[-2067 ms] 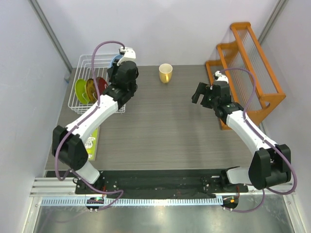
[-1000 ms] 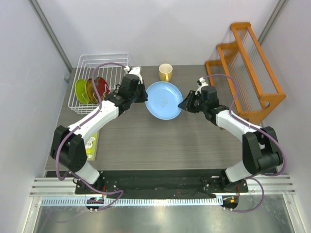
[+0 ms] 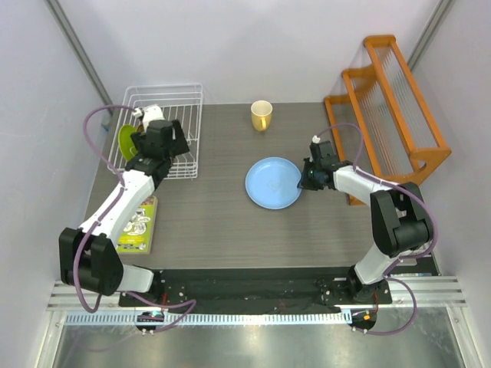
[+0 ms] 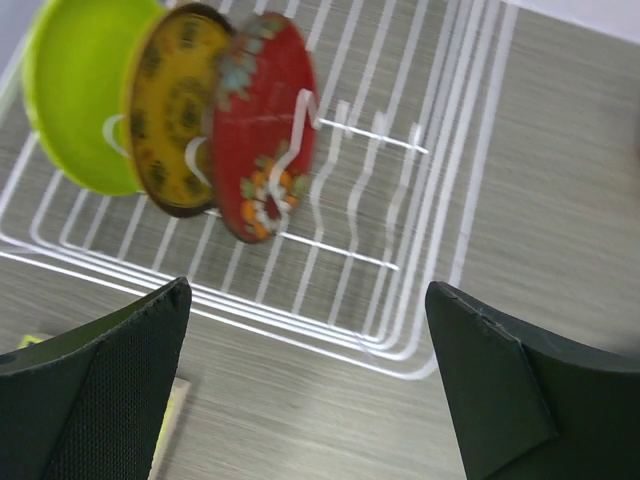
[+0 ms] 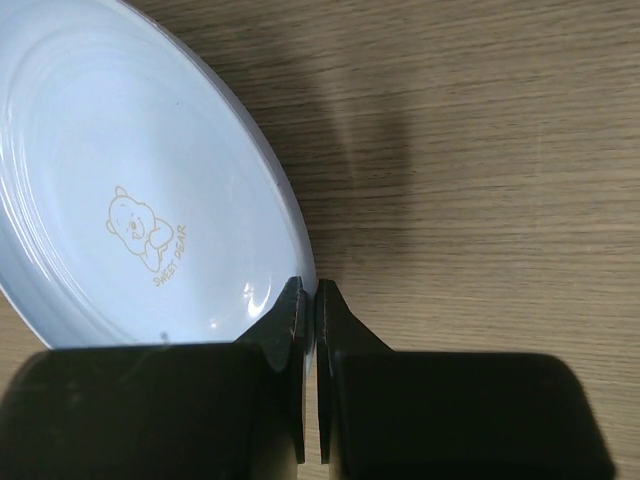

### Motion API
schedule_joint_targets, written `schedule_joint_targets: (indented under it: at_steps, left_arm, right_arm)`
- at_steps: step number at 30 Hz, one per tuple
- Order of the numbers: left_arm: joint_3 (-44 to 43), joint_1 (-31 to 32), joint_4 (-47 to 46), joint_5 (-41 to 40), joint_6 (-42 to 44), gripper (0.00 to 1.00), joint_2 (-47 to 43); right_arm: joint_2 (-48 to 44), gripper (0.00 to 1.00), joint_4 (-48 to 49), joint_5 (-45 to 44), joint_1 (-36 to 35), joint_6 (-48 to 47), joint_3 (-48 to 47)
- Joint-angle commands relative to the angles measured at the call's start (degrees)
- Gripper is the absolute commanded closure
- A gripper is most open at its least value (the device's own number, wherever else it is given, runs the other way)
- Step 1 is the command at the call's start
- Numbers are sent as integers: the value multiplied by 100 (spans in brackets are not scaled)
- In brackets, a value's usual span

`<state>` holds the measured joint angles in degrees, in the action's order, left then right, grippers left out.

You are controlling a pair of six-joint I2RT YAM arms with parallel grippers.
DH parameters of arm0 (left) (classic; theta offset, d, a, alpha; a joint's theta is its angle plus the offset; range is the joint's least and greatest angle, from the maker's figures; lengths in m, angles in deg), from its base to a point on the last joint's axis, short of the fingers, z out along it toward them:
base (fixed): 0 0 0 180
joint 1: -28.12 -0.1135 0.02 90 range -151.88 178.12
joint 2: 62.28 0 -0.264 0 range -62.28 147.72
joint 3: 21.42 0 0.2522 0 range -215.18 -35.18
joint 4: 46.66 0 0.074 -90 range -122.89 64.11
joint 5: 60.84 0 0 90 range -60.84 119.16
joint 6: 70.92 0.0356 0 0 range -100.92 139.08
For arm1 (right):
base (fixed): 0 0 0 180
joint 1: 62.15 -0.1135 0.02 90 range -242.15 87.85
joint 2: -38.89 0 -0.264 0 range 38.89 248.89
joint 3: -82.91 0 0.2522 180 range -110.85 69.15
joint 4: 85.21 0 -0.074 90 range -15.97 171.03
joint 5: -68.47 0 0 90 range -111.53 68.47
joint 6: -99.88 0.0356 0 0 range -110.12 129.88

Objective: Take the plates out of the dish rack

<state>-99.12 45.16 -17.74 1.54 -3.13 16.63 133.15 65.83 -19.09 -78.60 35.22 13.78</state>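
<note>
The light blue plate (image 3: 274,182) lies low over the middle of the table, bear print up. My right gripper (image 3: 305,176) is shut on its right rim; in the right wrist view both fingers pinch the light blue plate's (image 5: 130,200) edge at the gripper (image 5: 312,290). My left gripper (image 3: 157,142) hangs open over the front of the white dish rack (image 3: 163,93), holding nothing. Below the left gripper (image 4: 308,290), the red floral plate (image 4: 262,130), the yellow patterned plate (image 4: 170,110) and the lime green plate (image 4: 75,90) stand upright between the dish rack's (image 4: 400,350) tines.
A yellow cup (image 3: 261,115) stands at the back middle. An orange wooden slatted rack (image 3: 391,100) fills the back right. A flat yellow-green packet (image 3: 138,222) lies by the table's left edge, in front of the dish rack.
My left gripper has opened, let go of the light blue plate and swung back left over the rack. My right gripper has shut on the plate's rim and lowered it.
</note>
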Motion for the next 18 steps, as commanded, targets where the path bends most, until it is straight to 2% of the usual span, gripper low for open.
schedule_joint_targets:
  at_steps: [1,7,8,10,11,12,14,18]
  left_arm:
    - [119,-508,-294,177,42,1,-113]
    - [154,-930,-461,573,-28,1,80]
    - [154,-1000,-496,608,-63,0,106]
    - [180,-1053,-627,784,-90,0,220]
    - [172,-1062,-663,801,-107,1,264]
    - [163,-1080,-698,810,-116,1,361]
    - [128,-1123,-821,889,-142,1,458]
    - [-12,-1211,-1085,899,-143,1,774]
  right_arm:
    - [-13,99,105,-217,89,-38,-219]
    - [49,99,-211,-858,264,49,-246]
    - [58,96,-324,-1007,308,41,-272]
    - [75,85,-430,-1105,344,-3,-316]
    - [84,61,-527,-1244,361,-20,-342]
    - [75,47,-562,-1307,362,-21,-351]
    - [-3,29,-685,-1438,362,-29,-386]
    - [-311,26,-756,-1527,362,-152,-430]
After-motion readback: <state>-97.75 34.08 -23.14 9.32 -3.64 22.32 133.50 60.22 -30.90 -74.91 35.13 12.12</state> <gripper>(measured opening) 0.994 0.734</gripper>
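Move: The right hand still pinches the blue plate by its right rim, with the plate's middle about 9 cm to its left. The spot it is being drawn to centres some 5 cm left and 1 ahead. The mug is 25 cm farther out and 14 left, the wooden rack's near rail 15 right and 11 ahead. From the empty left hand the red plate stands about 8 cm ahead, 7 left and 11 below. The yellow plate stands 4 cm left of the red one, the green plate 9. Still pinching the rim, the right fingers draw the blue plate rightward over the table, then open wide and let go as the hand goes on right, about 6 cm in all, turning some 10 degrees clockwise with its left side dipping. Wide open, the left hand swings about 5 cm left towards the red plate, then sinks 3 to 4 cm, easing forward. ##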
